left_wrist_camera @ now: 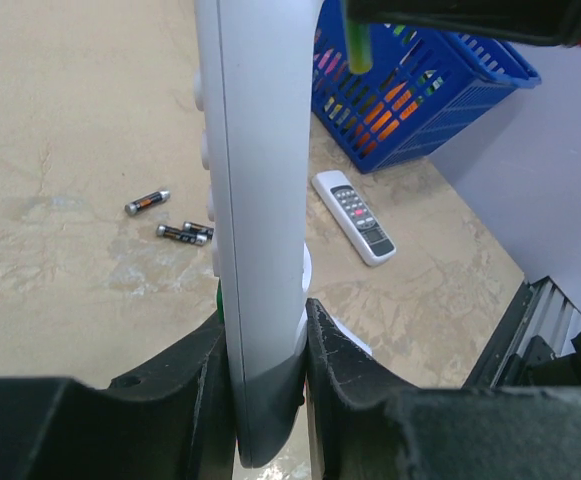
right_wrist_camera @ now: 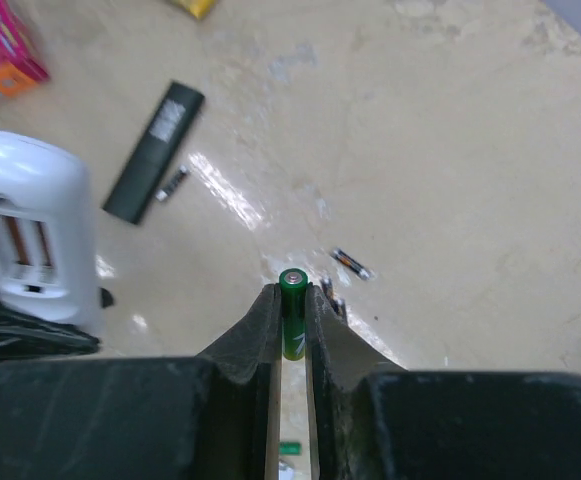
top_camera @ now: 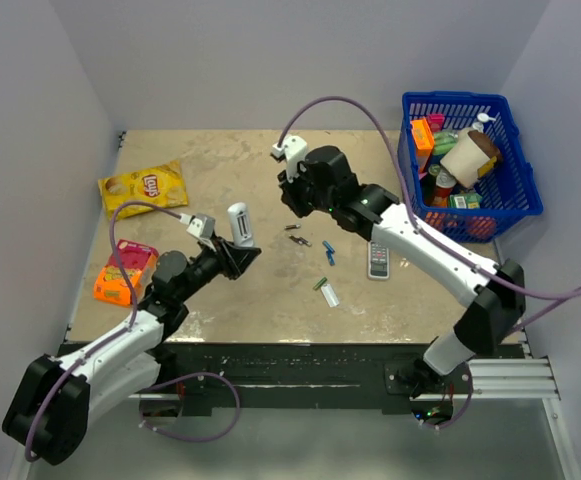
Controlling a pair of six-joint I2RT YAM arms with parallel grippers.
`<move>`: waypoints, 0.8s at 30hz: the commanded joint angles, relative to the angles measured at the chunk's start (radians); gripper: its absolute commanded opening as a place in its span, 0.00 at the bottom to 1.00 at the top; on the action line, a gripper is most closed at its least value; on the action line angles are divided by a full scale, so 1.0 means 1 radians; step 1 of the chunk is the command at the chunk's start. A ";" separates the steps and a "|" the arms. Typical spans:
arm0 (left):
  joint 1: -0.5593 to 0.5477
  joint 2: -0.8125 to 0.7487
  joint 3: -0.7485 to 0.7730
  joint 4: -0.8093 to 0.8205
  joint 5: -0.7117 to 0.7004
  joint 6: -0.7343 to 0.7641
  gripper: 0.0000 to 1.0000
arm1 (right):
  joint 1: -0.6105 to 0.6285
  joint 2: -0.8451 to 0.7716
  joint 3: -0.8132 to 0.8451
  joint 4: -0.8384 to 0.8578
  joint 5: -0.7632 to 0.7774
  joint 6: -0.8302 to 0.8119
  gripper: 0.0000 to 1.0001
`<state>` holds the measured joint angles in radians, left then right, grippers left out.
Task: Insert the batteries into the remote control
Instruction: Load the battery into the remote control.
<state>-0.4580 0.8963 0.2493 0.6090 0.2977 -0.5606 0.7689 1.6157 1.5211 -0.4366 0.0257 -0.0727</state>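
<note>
My left gripper (top_camera: pixel 232 255) is shut on the slim white remote control (top_camera: pixel 240 226) and holds it upright above the table. In the left wrist view the remote (left_wrist_camera: pixel 260 200) stands pinched at its lower end between the fingers. In the right wrist view its open battery bay (right_wrist_camera: pixel 25 240) shows at the left. My right gripper (top_camera: pixel 295 197) is shut on one green battery (right_wrist_camera: pixel 292 300), held above the table to the right of the remote and apart from it. That battery's tip shows in the left wrist view (left_wrist_camera: pixel 357 45). The second green battery (top_camera: pixel 321 283) lies on the table beside the white back cover (top_camera: pixel 331 295).
Dark brownish cells (top_camera: pixel 298 234) and two blue cells (top_camera: pixel 329 253) lie mid-table. A grey-white remote (top_camera: pixel 378 260) lies to the right, a black remote (right_wrist_camera: pixel 155 150) beyond the white one. A blue basket (top_camera: pixel 515 150) stands back right. A chips bag (top_camera: pixel 143 185) and a pink box (top_camera: pixel 125 270) are on the left.
</note>
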 commanded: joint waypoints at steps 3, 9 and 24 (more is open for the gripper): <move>0.009 0.044 0.076 0.155 0.043 -0.085 0.00 | 0.001 -0.172 -0.133 0.332 -0.085 0.269 0.00; 0.009 0.076 0.104 0.189 0.041 -0.125 0.00 | 0.026 -0.244 -0.211 0.504 -0.084 0.350 0.00; 0.009 0.069 0.104 0.229 0.020 -0.162 0.00 | 0.132 -0.203 -0.253 0.661 -0.012 0.406 0.00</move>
<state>-0.4572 0.9779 0.3180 0.7479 0.3256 -0.7151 0.8860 1.4017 1.2690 0.1493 -0.0345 0.3145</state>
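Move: The battery bay of the white remote, which the left gripper holds upright, lies about 12 cm to the left of the right hand, 4 cm back and a couple higher. The left hand has this bay some 6 cm above it, 2 cm ahead and 1 cm to its left. On the table, 23 to 24 cm below the right hand, are the black batteries (4 cm ahead, 2 cm right) and the black case (2 cm ahead, 23 cm left). Keep the green battery pinched and lift the right gripper about 11 cm, drawing it back and then also left, some 6 cm each way, towards the remote's bay; swing its fingers up nearly 40 degrees until they point about level. Meanwhile raise the left gripper some 4 cm with the remote still gripped, rolling it slightly. Stop short of the remote. ##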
